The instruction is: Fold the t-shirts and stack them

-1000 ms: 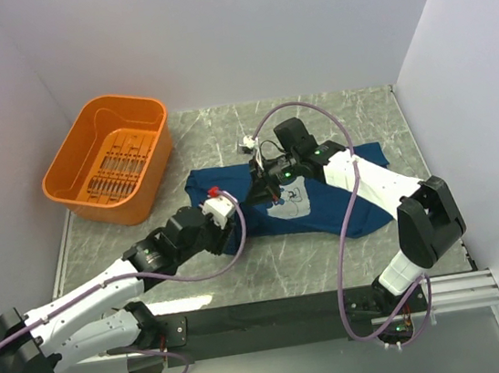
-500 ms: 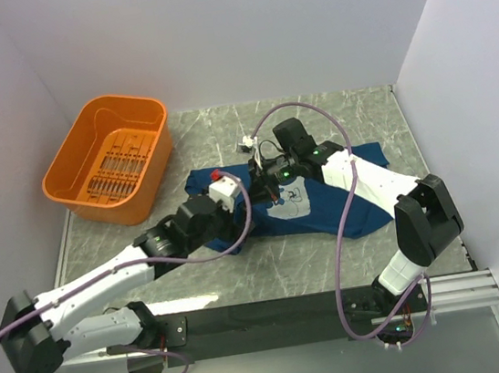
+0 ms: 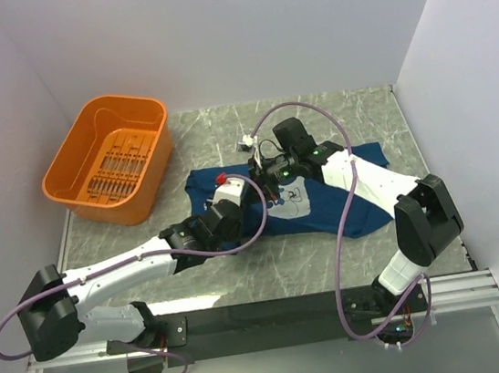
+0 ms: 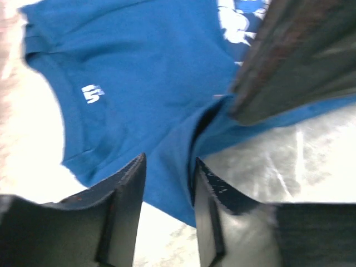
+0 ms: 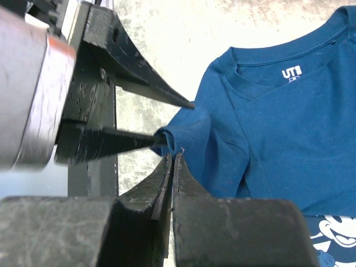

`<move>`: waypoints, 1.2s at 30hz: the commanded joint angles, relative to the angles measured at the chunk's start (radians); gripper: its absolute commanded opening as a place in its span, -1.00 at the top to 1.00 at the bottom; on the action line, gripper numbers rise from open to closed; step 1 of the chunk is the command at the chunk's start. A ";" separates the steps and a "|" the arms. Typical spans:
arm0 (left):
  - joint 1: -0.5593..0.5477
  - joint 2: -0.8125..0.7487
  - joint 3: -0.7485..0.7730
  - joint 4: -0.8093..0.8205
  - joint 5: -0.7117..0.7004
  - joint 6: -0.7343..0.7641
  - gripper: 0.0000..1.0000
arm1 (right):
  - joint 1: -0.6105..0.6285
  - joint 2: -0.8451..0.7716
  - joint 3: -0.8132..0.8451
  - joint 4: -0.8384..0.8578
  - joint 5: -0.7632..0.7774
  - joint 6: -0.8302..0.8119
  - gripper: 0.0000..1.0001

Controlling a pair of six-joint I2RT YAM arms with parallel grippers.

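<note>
A navy t-shirt [image 3: 325,204] with a pale cartoon print lies spread on the marble table. In the right wrist view its collar and label face up [image 5: 278,122]. My right gripper [image 3: 262,188] [image 5: 173,157] is shut on a raised fold at the shirt's sleeve edge. My left gripper [image 3: 244,198] [image 4: 169,167] is open and straddles that same blue edge [image 4: 144,83], one finger on either side. Its dark fingers [image 5: 139,83] show just beyond my right fingertips, the lower one touching the fold. The right gripper's fingers [image 4: 289,67] loom at the upper right of the left wrist view.
An orange plastic basket [image 3: 128,207] stands at the back left corner of the table, close to the left wall. Purple cables loop off both arms over the shirt. White walls close in the left, back and right sides.
My left arm has shifted slightly, with its gripper still at the shirt's sleeve beside the right gripper. The right arm and the shirt have stayed put.
</note>
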 commanded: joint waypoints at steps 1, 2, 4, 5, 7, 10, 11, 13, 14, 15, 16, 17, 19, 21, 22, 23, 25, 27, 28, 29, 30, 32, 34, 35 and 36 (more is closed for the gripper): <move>-0.012 -0.010 0.045 -0.048 -0.132 -0.036 0.15 | -0.006 -0.007 0.004 0.039 -0.001 0.012 1.00; -0.012 -0.013 0.043 -0.056 -0.141 -0.039 0.17 | -0.006 -0.006 0.003 0.039 -0.001 0.012 1.00; -0.012 -0.023 0.039 -0.087 -0.173 -0.048 0.19 | -0.008 -0.006 0.003 0.039 0.002 0.011 1.00; -0.014 -0.030 0.036 -0.093 -0.176 -0.045 0.19 | -0.006 -0.004 0.004 0.037 0.004 0.011 1.00; -0.012 -0.051 0.028 -0.098 -0.172 -0.037 0.19 | -0.006 -0.003 0.004 0.036 0.004 0.011 1.00; -0.012 -0.068 0.019 -0.091 -0.135 -0.019 0.18 | -0.006 0.000 0.006 0.034 0.007 0.009 1.00; -0.012 -0.069 0.016 -0.087 -0.123 -0.017 0.18 | -0.006 0.000 0.004 0.034 0.005 0.009 1.00; -0.012 -0.074 0.010 -0.072 -0.081 -0.005 0.27 | -0.008 0.000 0.006 0.033 0.008 0.009 1.00; -0.012 -0.076 0.009 -0.067 -0.069 -0.005 0.32 | -0.006 -0.001 0.006 0.033 0.008 0.009 1.00; -0.012 -0.074 0.008 -0.064 -0.054 -0.001 0.41 | -0.008 0.000 0.004 0.034 0.008 0.011 1.00; -0.012 -0.070 0.009 -0.059 -0.043 0.007 0.46 | -0.006 -0.001 0.004 0.034 0.010 0.011 1.00; -0.012 -0.065 0.011 -0.059 -0.031 0.007 0.55 | -0.006 0.000 0.004 0.033 0.010 0.009 1.00; -0.012 -0.059 0.014 -0.061 -0.020 0.015 0.74 | -0.008 0.000 0.004 0.033 0.008 0.009 1.00; -0.012 -0.053 0.020 -0.062 -0.014 0.018 0.94 | -0.006 0.002 0.004 0.031 0.008 0.009 1.00; -0.012 -0.050 0.022 -0.065 -0.014 0.024 0.99 | -0.008 0.002 0.004 0.031 0.008 0.007 1.00; -0.012 -0.051 0.023 -0.067 -0.011 0.030 0.99 | -0.006 0.002 0.004 0.030 0.013 0.003 1.00; -0.012 -0.060 0.029 -0.068 0.000 0.056 0.99 | -0.006 0.002 0.007 0.014 0.019 -0.008 1.00; -0.012 -0.083 0.032 -0.068 0.052 0.134 0.99 | -0.008 0.003 0.018 -0.019 0.028 -0.055 1.00; -0.012 -0.094 0.032 -0.073 0.067 0.163 0.99 | -0.008 0.005 0.038 -0.074 0.034 -0.081 0.95; -0.012 -0.105 0.034 -0.075 0.093 0.197 0.99 | -0.011 0.002 0.046 -0.104 0.039 -0.141 0.85; -0.012 -0.134 0.031 -0.078 0.156 0.237 0.99 | -0.016 -0.001 0.052 -0.130 0.046 -0.167 0.75; -0.011 -0.169 0.023 -0.081 0.224 0.343 0.99 | -0.038 -0.032 0.052 -0.199 0.046 -0.244 0.29; -0.003 -0.229 0.000 -0.084 0.320 0.438 0.99 | -0.063 -0.072 0.046 -0.296 0.020 -0.308 -0.03; 0.009 -0.250 -0.009 -0.084 0.351 0.463 0.99 | -0.074 -0.087 0.044 -0.338 0.020 -0.398 -0.10; 0.015 -0.288 -0.027 -0.082 0.376 0.492 0.99 | -0.092 -0.102 0.040 -0.377 0.030 -0.442 -0.14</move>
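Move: A fold of the t-shirt is already held up in the closed right fingertips. It runs down between the half-open left fingers, its spot to grip about 1 cm left of and 1 cm above the left hand point, level with it in reach. On the table, the white print lies about 8 cm ahead, 12 cm right and 12 cm below the left hand; the collar is roughly 10 cm ahead, 11 cm left and 12 cm below it. Slide the left gripper about 3 cm to the left around the raised fold while the right holds still, ease back a little and shut on the cloth. Then draw it back and up, some 3 cm each way, turning about 25 degrees clockwise, as the right fingers open, let go and withdraw about 3 cm right and 2 cm down. ##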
